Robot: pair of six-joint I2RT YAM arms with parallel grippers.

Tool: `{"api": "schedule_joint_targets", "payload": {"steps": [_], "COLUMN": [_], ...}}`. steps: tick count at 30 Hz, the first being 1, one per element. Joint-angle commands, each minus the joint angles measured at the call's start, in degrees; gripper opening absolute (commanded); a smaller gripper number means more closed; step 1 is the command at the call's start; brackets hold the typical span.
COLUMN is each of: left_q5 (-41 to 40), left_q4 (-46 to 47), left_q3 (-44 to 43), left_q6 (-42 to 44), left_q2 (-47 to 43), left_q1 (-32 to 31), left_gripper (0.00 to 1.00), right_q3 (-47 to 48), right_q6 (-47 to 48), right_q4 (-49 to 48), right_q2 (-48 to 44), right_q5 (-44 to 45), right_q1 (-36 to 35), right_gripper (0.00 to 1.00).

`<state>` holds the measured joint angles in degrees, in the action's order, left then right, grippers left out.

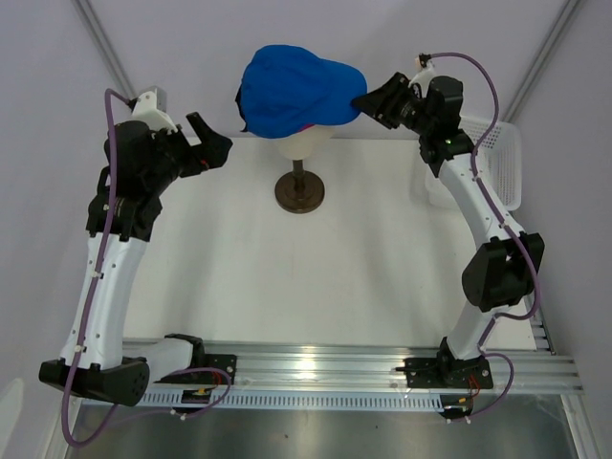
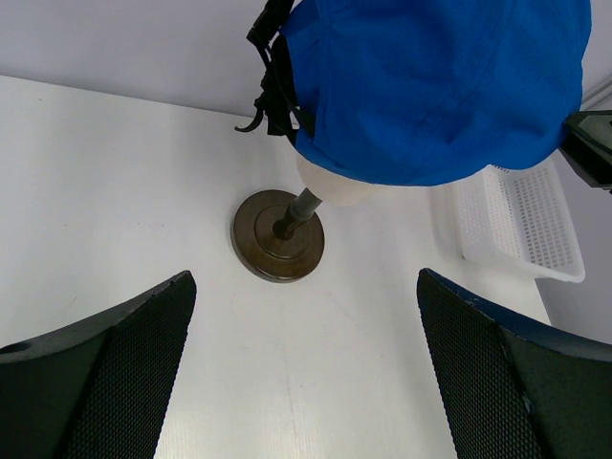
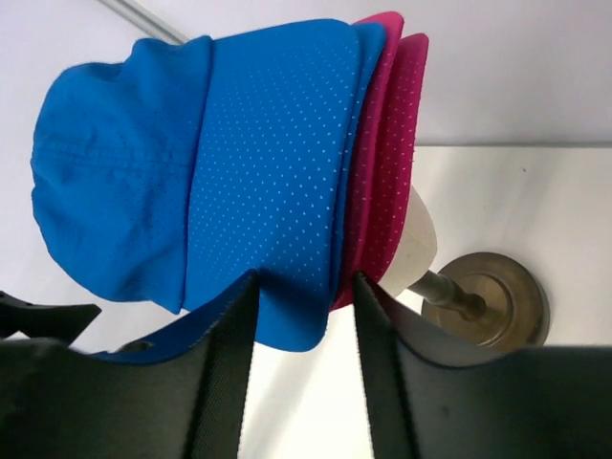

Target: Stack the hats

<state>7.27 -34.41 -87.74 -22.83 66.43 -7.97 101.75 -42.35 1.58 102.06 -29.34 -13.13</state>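
Note:
The royal blue hat sits on top of the cream mannequin head, its brim pointing right. Under it is the magenta-pink hat, with only its brim and edge showing in the right wrist view. My right gripper is at the brim tips. It is open, with its jaws either side of the blue hat's brim end and a gap still showing. My left gripper hangs left of the head, wide open and holding nothing. The blue hat fills the top of its view.
The mannequin head stands on a thin post with a round dark base on the white table. A white mesh basket sits at the right edge, behind the right arm. Grey walls close in behind.

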Motion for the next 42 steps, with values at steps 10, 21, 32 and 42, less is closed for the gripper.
{"api": "schedule_joint_targets", "payload": {"steps": [10, 21, 32, 42], "left_q5": [0.29, -0.06, -0.06, -0.41], "left_q4": [2.42, 3.12, 3.65, 4.27], "left_q3": [1.79, 2.58, 2.75, 3.28], "left_q6": [0.86, 0.77, 0.51, 0.24], "left_q2": [-0.52, -0.43, 0.01, -0.52], "left_q1": [0.32, 0.32, 0.32, 0.32], "left_gripper": [0.99, 1.0, 0.99, 0.99], "right_q3": [4.85, 6.0, 9.32, 13.81], "right_q6": [-1.95, -7.83, -23.39, -21.12], "right_q4": [-3.87, -8.17, -9.52, 1.56], "right_q2": [-0.46, -0.11, 4.11, 4.99], "right_q5": [-2.12, -5.02, -8.19, -7.05], "right_q1": [-0.5, 0.99, 4.07, 4.07], "right_gripper": [0.14, 0.0, 0.0, 0.0]}}
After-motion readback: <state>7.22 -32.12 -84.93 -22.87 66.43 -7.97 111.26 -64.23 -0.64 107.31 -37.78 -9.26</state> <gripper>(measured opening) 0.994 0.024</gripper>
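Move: The blue hat on top of the stack has its middle about 12 cm to the right hand's left, 2 cm ahead and 1 cm higher, with the near edge of its brim already in the half-open fingers. The pink hats sit right under it, some 12 cm left, 2 cm ahead and 3 cm below the hand, and the foam head's middle is about 13 cm left, 2 cm ahead and 9 cm lower. From the left hand the blue hat lies some 15 cm ahead and 18 cm to the right, about level. The right hand shuts its fingers from half open on the near edge of the blue brim while it starts to rise, and once closed it keeps the pinch and goes on up, about 4.5 cm in all. Late in the lift the wrist rolls roughly 20 degrees, its left side rising and the tips dipping a little, tugging the brim up and away from the lowest pink brim. ##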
